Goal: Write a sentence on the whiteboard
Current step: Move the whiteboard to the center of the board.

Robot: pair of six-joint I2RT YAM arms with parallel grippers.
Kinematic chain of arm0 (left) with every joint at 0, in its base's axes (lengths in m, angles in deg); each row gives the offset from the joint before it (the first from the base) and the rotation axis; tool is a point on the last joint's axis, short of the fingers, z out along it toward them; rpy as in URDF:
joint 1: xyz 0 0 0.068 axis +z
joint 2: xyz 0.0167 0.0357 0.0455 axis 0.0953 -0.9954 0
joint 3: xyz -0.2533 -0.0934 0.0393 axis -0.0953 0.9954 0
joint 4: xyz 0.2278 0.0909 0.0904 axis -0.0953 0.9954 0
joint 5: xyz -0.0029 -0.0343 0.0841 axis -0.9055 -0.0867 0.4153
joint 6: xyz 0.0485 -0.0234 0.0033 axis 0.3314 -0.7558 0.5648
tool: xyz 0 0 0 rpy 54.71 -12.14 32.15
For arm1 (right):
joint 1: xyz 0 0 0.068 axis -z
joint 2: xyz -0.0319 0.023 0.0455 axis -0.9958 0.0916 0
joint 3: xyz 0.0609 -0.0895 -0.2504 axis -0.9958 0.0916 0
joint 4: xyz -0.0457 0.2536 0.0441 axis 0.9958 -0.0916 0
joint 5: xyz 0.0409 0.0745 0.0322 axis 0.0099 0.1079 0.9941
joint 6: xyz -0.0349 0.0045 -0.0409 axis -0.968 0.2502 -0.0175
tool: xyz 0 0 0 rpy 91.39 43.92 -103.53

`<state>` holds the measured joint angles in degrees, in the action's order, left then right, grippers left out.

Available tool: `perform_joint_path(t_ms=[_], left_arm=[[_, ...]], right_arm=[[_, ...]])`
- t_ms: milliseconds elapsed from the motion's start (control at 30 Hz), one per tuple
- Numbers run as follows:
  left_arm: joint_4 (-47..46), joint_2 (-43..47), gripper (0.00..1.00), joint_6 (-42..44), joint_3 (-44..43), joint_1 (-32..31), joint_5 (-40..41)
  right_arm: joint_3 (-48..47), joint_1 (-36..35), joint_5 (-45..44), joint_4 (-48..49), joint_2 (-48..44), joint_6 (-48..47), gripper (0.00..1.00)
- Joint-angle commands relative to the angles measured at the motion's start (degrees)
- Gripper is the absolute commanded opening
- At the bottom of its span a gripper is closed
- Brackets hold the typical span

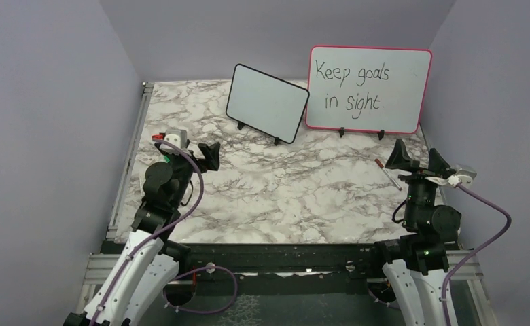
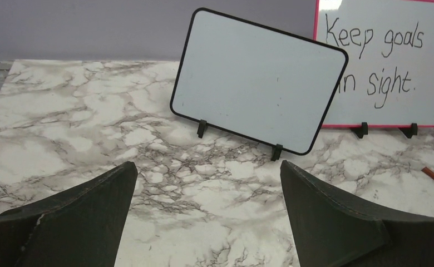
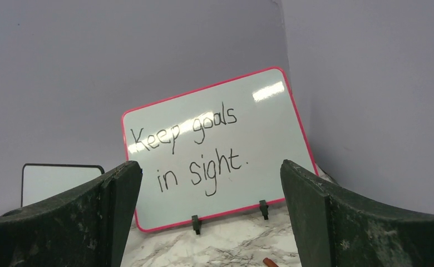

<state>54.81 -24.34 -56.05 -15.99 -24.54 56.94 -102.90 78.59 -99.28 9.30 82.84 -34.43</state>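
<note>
The whiteboard has a thin black frame and stands tilted on two small black feet at the back of the marble table. Its face is blank, and no sentence shows on it. A corner of the whiteboard peeks past my right gripper's left finger. My left gripper hovers open and empty at the left, well short of the board. In its wrist view the left gripper frames bare marble. My right gripper is open and empty at the right. A red-capped marker lies on the table just left of it.
A larger pink-framed board reading "Keep goals in sight" stands at the back right, beside the whiteboard. Lilac walls close in the table on three sides. The marker's cap end lies right of the left gripper's view.
</note>
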Motion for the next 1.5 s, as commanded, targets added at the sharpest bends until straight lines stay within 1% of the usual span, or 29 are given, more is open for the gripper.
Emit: perform_joint_path(t_ms=[0,167,300,567,667,800,867,967,1133,1300,1467], left_arm=[[-0.37,-4.27,0.99,0.53,-2.30,0.44,-4.48],[0.13,-11.19,0.99,1.58,-4.48,0.44,-10.48],[0.22,-19.11,0.99,1.32,-7.05,0.44,-13.98],[-0.62,-38.15,0.99,2.74,-15.75,0.67,-14.29],[-3.24,-46.44,0.99,1.80,-19.66,1.76,-15.55],[-6.14,-56.56,0.98,4.27,-25.61,2.68,-13.35],[-5.97,-61.37,0.95,5.22,-29.14,3.63,-14.40],[-6.81,-66.35,0.93,5.95,-32.10,4.92,-16.50],[-8.73,-72.94,0.92,7.13,-33.82,6.43,-17.67],[-11.16,-78.71,0.80,7.65,-36.74,7.23,-22.99],[-11.14,-83.57,0.70,9.76,-40.51,7.31,-23.28]], right_arm=[[-0.01,-1.45,-0.95,-0.65,-0.28,0.20,1.00],[0.18,-1.92,-1.21,-0.66,-0.94,0.18,1.00],[0.04,-2.49,-1.21,-1.09,-1.46,0.21,1.00],[0.33,-3.35,-1.96,-0.93,-2.23,0.22,1.00],[0.24,-3.43,-1.73,-1.30,-2.64,0.22,1.00],[0.34,-3.72,-2.12,-1.62,-2.96,0.19,1.00],[0.33,-3.92,-2.16,-1.74,-3.15,0.14,1.00],[0.26,-4.12,-1.87,-2.11,-3.36,0.01,1.00],[0.25,-4.38,-1.95,-2.32,-3.72,-0.13,1.00],[0.10,-4.46,-2.02,-2.83,-4.09,0.03,1.00],[0.22,-4.81,-2.25,-2.71,-3.69,-0.09,1.00]])
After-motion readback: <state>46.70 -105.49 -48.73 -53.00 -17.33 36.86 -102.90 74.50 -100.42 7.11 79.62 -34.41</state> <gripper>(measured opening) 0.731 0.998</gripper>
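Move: The small black-framed whiteboard stands leaning back, its middle about 28 cm ahead of the left hand, 18 cm to its right and 20 cm below. Its left foot, the nearest part, is some 27 cm ahead, 8 cm right and 27 cm down; the red-framed board's middle lies roughly 32 cm ahead, 53 cm right and 17 cm below. From the right hand, the small whiteboard's middle is about 34 cm ahead, 37 cm left and 27 cm below. The left hand swoops down and forward, about 22 cm each way, towards the small whiteboard's lower left edge, drifting right at first with the forward travel quickening midway, while its wrist tips fingers-down by some 35 degrees and turns somewhat clockwise. Late in the descent the fingers start to narrow from wide open to about three quarters, with the board's left foot still a few centimetres beyond and between their tips, not yet touched. ##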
